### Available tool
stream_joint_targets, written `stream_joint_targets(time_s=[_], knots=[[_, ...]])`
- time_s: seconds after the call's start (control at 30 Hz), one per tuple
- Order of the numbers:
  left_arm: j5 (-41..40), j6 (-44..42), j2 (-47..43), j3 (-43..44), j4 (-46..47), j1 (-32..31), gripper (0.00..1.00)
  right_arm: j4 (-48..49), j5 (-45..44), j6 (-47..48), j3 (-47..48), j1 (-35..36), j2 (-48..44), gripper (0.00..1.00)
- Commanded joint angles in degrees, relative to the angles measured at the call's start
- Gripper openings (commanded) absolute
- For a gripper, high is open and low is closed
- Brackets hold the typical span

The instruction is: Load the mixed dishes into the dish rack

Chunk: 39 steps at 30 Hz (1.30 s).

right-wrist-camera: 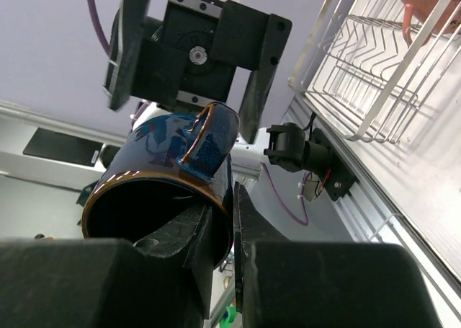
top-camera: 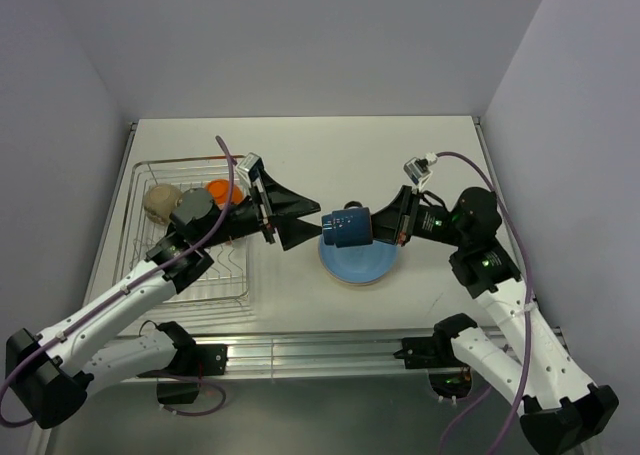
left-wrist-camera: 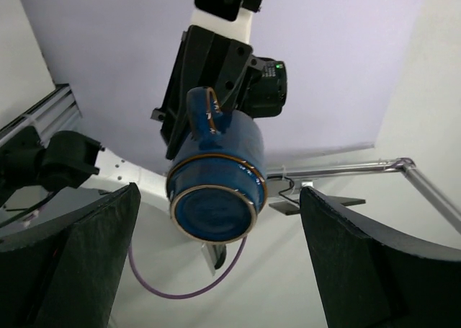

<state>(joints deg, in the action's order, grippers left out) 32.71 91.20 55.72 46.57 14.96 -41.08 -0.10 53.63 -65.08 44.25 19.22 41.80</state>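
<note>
My right gripper (top-camera: 378, 229) is shut on the rim of a dark blue mug (top-camera: 345, 228), with one finger inside and one outside (right-wrist-camera: 232, 231). The mug (right-wrist-camera: 169, 173) lies on its side in the air above a blue plate (top-camera: 360, 265), its base toward the left arm. My left gripper (top-camera: 312, 220) is open, its fingers level with the mug's base (left-wrist-camera: 214, 213) and just short of it. In the left wrist view the mug sits between the two spread fingers (left-wrist-camera: 364, 263). The silver dish rack (top-camera: 205, 275) stands at the left under the left arm.
A cream-tan round dish (top-camera: 160, 203) and an orange-sided mug (top-camera: 222, 190) sit in the rack's far end. A pinkish-orange mug (right-wrist-camera: 425, 0) shows at the rack (right-wrist-camera: 374, 76) in the right wrist view. Walls close in the table on three sides.
</note>
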Motion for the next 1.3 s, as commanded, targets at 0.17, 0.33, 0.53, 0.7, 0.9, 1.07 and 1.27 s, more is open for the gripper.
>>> stream_joint_targets(time_s=[0.17,0.33,0.53,0.7,0.9,1.07,1.27], knots=[[-6.60,8.12,-0.18,-0.51,8.33,-3.39,0.99,7.30,-2.91,0.39,2.60,2.13,0.74,0.00],[-7.66,8.03,0.79,0.01,7.98,-5.32,0.99,9.33,-3.35,-0.31,1.98,3.01,1.62,0.00],[-7.04,6.54,2.81,2.30,6.22,-6.46,0.99,10.12,-3.79,-0.31,2.16,3.81,2.67,0.00],[-7.22,6.98,3.43,2.30,7.89,-7.00,0.99,11.35,-3.97,-0.58,1.89,4.24,3.46,0.00],[-7.04,6.62,3.69,2.65,8.59,-7.61,0.98,13.10,-3.88,-0.75,0.40,4.42,4.16,0.00],[-7.66,6.89,3.16,1.95,8.94,-7.79,0.85,15.22,-3.62,-1.81,-0.65,4.86,4.52,0.00],[-8.10,7.24,3.16,1.60,10.35,-7.70,0.51,15.30,-3.70,-1.63,-0.92,5.12,4.87,0.00]])
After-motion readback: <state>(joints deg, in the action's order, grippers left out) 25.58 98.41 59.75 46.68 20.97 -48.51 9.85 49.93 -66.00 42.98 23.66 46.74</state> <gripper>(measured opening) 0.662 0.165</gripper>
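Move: The blue mug hangs by its rim in my right hand, opening towards that hand; its middle is about 5 cm to the left of it, 1 cm back and 1 cm higher. From my open left hand the mug is about 7 cm to the right, level in height and depth. The blue plate lies some 35 cm below, about 11 cm ahead and 12 cm right of my left hand; the dish rack's middle is some 33 cm left of it, 15 cm ahead and 32 cm down. I slide my open left hand about 3 cm to the right, lifting slightly and sinking again on the way, so its fingers pass either side of the mug's base. Meanwhile my right hand, still pinching the rim, brings the mug about 2 cm left and a little forward to meet them. Then I start closing my left fingers, by about a third, until they touch the mug's sides. ##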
